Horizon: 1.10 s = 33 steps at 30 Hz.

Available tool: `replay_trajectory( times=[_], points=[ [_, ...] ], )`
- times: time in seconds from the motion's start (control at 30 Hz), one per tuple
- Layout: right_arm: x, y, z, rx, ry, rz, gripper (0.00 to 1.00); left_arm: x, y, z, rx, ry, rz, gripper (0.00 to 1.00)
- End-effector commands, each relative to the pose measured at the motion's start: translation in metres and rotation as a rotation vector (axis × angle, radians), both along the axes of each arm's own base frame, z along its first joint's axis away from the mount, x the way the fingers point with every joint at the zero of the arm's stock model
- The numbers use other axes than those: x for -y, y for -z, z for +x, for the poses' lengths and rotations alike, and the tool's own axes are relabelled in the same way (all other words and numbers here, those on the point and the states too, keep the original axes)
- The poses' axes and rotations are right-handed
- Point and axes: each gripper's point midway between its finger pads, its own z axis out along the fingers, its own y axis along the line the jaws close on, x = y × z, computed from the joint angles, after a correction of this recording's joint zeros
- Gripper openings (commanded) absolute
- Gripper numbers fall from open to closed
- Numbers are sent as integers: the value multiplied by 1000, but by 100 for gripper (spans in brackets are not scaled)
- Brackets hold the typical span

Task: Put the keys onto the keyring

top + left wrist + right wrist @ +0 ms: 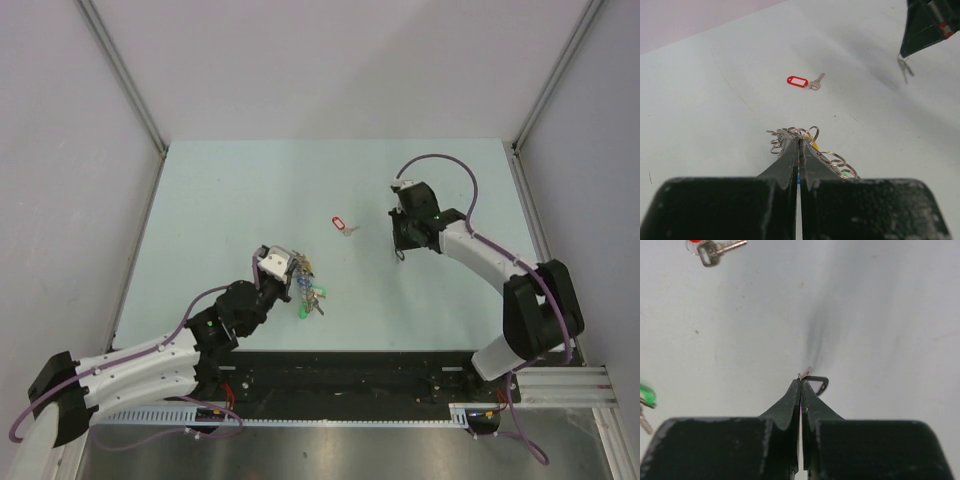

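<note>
My left gripper point(296, 270) is shut on the keyring point(306, 286), a bunch of small metal rings with green and blue tags hanging below it. In the left wrist view the rings point(790, 133) crowd round my closed fingertips, and the wide hoop itself is mostly hidden. A red-tagged key point(341, 224) lies alone on the table; it also shows in the left wrist view point(802, 81). My right gripper point(400, 244) is shut on a small key point(805, 372) with a black piece point(819, 384) beside it, held just above the table to the right of the red key.
The pale green table point(220, 200) is walled by grey panels at the back and sides. The right arm's gripper point(927, 22) with its hanging key shows at the top right of the left wrist view. A green tag point(646, 394) shows at the left edge of the right wrist view.
</note>
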Motion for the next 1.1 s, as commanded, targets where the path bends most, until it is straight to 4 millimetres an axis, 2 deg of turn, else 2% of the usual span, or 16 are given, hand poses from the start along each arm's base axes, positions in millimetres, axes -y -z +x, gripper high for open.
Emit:
replay_trajectory(
  times=[0.0, 0.07, 0.13, 0.2, 0.3, 0.33, 0.37, 0.57, 0.6, 0.73, 0.83, 0.87, 0.97, 1.07],
  points=[
    [49, -17, -27, 10, -59, -302, 0, -3, -28, 4, 87, -18, -59, 0],
    [63, -22, -29, 24, -56, -396, 0, -5, -28, 5, 92, -29, -53, 0],
    [65, -19, -34, 15, -89, -462, 0, -6, -28, 5, 91, -32, -52, 1],
    [58, -15, -35, 13, -132, -482, 0, -6, -28, 5, 91, -33, -52, 0],
    [32, -3, -34, 32, -241, -513, 0, -7, -29, 5, 94, -35, -55, 0],
    [17, 1, -37, 41, -292, -509, 0, -7, -28, 5, 94, -35, -54, 0],
    [10, 11, -37, 29, -337, -520, 0, -7, -29, 5, 95, -36, -56, 0],
    [-46, 36, -43, 32, -505, -451, 0, -8, -26, 6, 94, -44, -50, 0],
    [-52, 42, -43, 24, -526, -453, 0, -8, -27, 7, 95, -44, -52, 0],
    [-78, 48, -44, 20, -567, -412, 2, -7, -28, 6, 96, -38, -62, 0],
    [-91, 43, -43, 41, -567, -383, 8, -8, -29, 5, 97, -35, -66, 1],
    [-93, 39, -42, 50, -560, -373, 16, -8, -30, 4, 100, -35, -70, 0],
    [-92, 28, -43, 64, -531, -347, 23, -9, -31, 4, 102, -37, -80, 0],
    [-87, 18, -45, 79, -511, -332, 25, -9, -31, 4, 104, -37, -79, 0]
  ],
)
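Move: The black-tagged key, already in the right fingers, goes to a bare patch of table about 6 cm back, 5 cm left and 7 cm below. From the right hand, the red-tagged key lies some 8 cm ahead and 12 cm left, down on the table; the keyring in the left hand hangs roughly 11 cm back, 23 cm left and 5 cm higher. From the left hand, the black-tagged key is about 11 cm ahead, 23 cm right and 10 cm lower. The black-tagged key is first carried up a little, back and some 4 cm right in the right fingers, then swung down to the table and left towards the left hand, as the wrist turns about 30 degrees counter-clockwise and tilts its fingertips rightward. Near the bottom the fingers open partly around the tag, still drifting left and rising about 1 cm. The left hand keeps its grip on the keyring. ##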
